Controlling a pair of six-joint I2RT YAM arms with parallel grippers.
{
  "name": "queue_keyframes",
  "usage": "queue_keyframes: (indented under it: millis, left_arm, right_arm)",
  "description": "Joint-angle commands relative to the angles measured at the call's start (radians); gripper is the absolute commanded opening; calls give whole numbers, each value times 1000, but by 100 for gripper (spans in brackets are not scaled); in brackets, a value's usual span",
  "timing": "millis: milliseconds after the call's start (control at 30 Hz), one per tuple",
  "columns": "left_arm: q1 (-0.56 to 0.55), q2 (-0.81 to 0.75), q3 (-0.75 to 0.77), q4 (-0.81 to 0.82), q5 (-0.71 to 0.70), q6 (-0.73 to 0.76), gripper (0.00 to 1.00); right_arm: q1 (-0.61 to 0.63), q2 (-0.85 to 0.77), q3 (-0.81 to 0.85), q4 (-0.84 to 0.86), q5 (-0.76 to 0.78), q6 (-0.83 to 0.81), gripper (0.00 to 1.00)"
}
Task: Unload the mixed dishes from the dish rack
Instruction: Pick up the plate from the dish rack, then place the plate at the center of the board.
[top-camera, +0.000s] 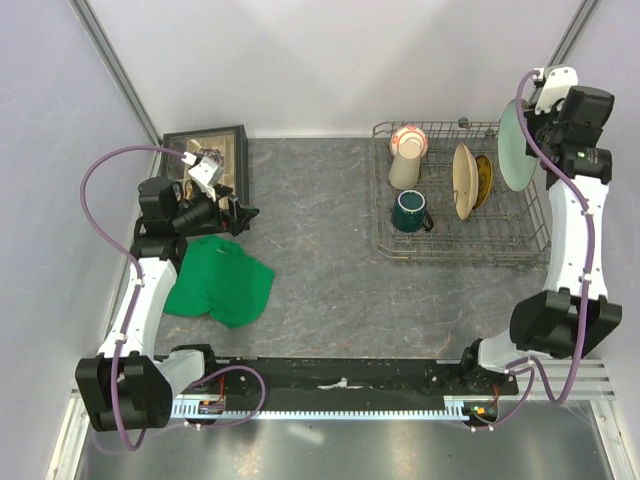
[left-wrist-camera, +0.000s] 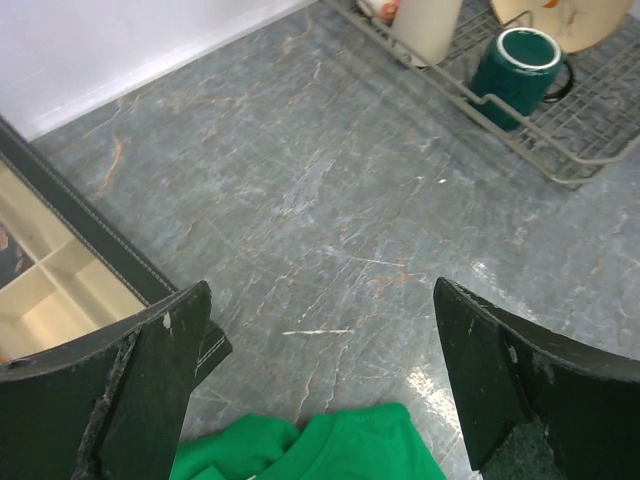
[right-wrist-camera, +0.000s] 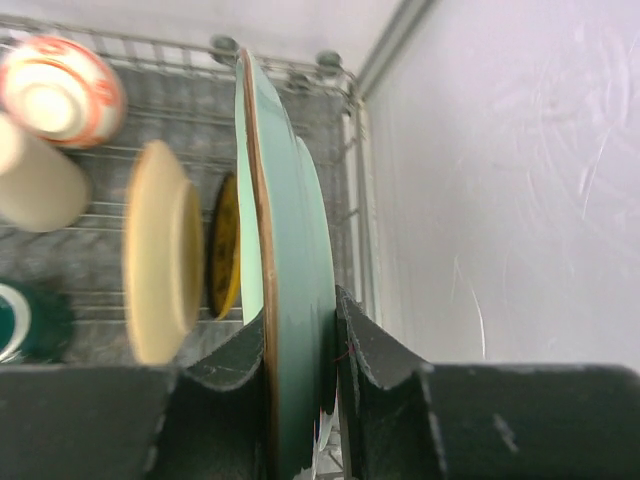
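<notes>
My right gripper (top-camera: 532, 124) (right-wrist-camera: 300, 335) is shut on the rim of a pale green plate (top-camera: 515, 147) (right-wrist-camera: 288, 230), held on edge above the right end of the grey wire dish rack (top-camera: 460, 252) (right-wrist-camera: 330, 70). In the rack a tan plate (top-camera: 463, 181) (right-wrist-camera: 160, 250) and a yellow-centred plate (top-camera: 484, 180) (right-wrist-camera: 224, 245) stand upright. Left of them are a dark green mug (top-camera: 410, 211) (left-wrist-camera: 518, 62), a beige cup (top-camera: 404, 170) and a red-and-white bowl (top-camera: 408, 139) (right-wrist-camera: 55, 90). My left gripper (top-camera: 238, 212) (left-wrist-camera: 320, 330) hangs open and holds nothing, far left of the rack.
A green cloth (top-camera: 220, 280) (left-wrist-camera: 330, 450) lies crumpled on the table just below my left gripper. A black box (top-camera: 210, 150) (left-wrist-camera: 70, 270) stands at the back left by the wall. Walls close in behind and on both sides; the right wall is close to the held plate.
</notes>
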Motion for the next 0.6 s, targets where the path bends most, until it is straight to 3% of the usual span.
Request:
queue_keyframes:
  millis: [0,100,567]
  left_arm:
    - [-7,-33,60,-31,162,40,100]
    - [-36,-41,74,-49,225,54,98]
    - [-281,-24,178,-155,199,209,100]
  right_arm:
    - [16,-116,115,-17,-201,26,0]
    - [36,-151,112,-55,-287,31,0]
    - [317,-259,-26,-195,-558,-78,1]
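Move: I already hold the green plate clear of the rack in my right hand. The open counter left of the rack lies about 55 cm to that hand's left, 6 cm back and 37 cm down. On the way, the yellow plate stands 7 cm left and the tan plate 12 cm left, both 3 cm ahead and 22 cm down; the mug is 30 cm left, 3 cm back, 29 cm down. From my empty left hand, the green plate is some 76 cm right, 14 cm ahead, 4 cm above. Keeping the green plate pinched, I sweep my right hand about 19 cm left and 8 cm back, over the standing plates towards the mug, rising some 5 cm before easing slightly down and swinging the wrist nearly 40 degrees counter-clockwise. My left hand, fingers wide open, goes 9 cm right towards the plate, 6 cm back and a little up, turning clockwise. ##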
